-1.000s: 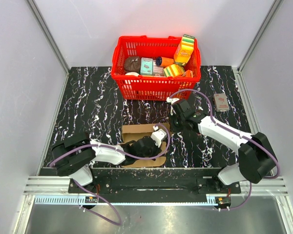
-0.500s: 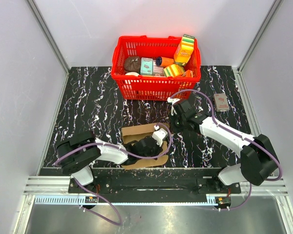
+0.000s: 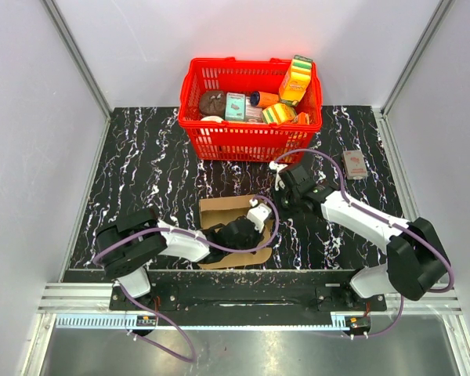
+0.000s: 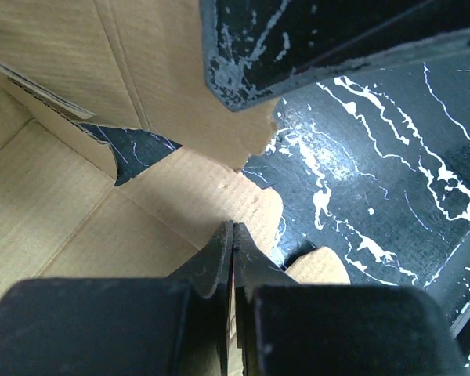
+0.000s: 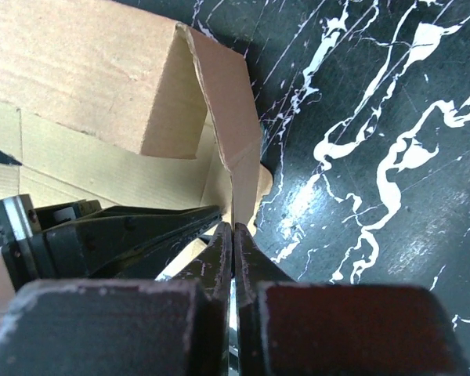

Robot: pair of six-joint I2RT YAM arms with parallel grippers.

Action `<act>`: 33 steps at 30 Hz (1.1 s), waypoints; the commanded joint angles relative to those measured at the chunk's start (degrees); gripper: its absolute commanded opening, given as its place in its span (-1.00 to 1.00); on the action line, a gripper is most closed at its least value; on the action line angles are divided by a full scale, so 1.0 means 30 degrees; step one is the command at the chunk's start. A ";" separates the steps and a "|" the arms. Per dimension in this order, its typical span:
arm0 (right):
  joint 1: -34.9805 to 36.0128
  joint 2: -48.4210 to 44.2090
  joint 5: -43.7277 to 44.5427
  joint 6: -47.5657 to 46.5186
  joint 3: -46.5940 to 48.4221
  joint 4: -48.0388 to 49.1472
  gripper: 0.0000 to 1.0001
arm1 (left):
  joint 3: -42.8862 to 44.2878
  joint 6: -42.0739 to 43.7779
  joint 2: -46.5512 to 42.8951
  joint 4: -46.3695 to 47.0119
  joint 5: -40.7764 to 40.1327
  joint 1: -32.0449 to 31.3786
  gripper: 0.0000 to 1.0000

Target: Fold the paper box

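The paper box [image 3: 223, 211] lies partly folded near the table's front edge, a brown cardboard sheet with its flaps raised. My left gripper [image 3: 249, 229] is shut and presses down on the box's inner floor [image 4: 78, 204], its tip [image 4: 233, 229] close to a rounded tab [image 4: 321, 266]. My right gripper [image 3: 282, 200] is also shut, with a flap of the box in it. It is at the box's right side, its fingertips pinching the upright side flap [image 5: 235, 102]. In the right wrist view the left gripper's black fingers [image 5: 133, 231] lie beside that flap.
A red basket [image 3: 251, 141] filled with colourful packages stands behind the box. A small red packet [image 3: 354, 164] lies at the right on the black marble table [image 3: 141, 172]. Grey walls and metal rails close in the sides.
The left arm has pushed further right across the box, and the box has shifted slightly right with it. The right gripper has come down a little at the box's right flap.
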 commanded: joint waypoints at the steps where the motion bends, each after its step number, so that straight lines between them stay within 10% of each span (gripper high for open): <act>1: -0.0050 -0.0836 -0.1075 0.0465 -0.0080 0.0331 -1.00 | 0.0506 -0.0264 0.0218 0.0653 -0.0542 -0.0045 -1.00; 20: 0.0302 -0.0690 -0.1252 0.0964 -0.1164 0.0741 -1.00 | 0.0095 -0.0294 -0.0397 0.0566 -0.0483 -0.0045 -1.00; 33: 0.0537 -0.0485 -0.0490 0.0788 -0.1077 0.0624 -1.00 | -0.0168 0.1346 -0.5926 -0.1308 0.2649 -0.0074 -1.00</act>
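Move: The right fingers already pinch the paper box's end flap, its middle some 3 cm ahead, 2 cm left; the floor tab the flap is drawn over lies about 4 cm back, 3 cm left and 7 cm below. The far wall is about 3 cm ahead, 12 cm left. The left fingertips are at that floor tab, about 1 cm above its middle; from them the near panel lies roughly 6 cm back and 9 cm left. Right hand, still pinching the end flap, draws back about 2 cm; shut left fingers wait, then lift 5 cm. ##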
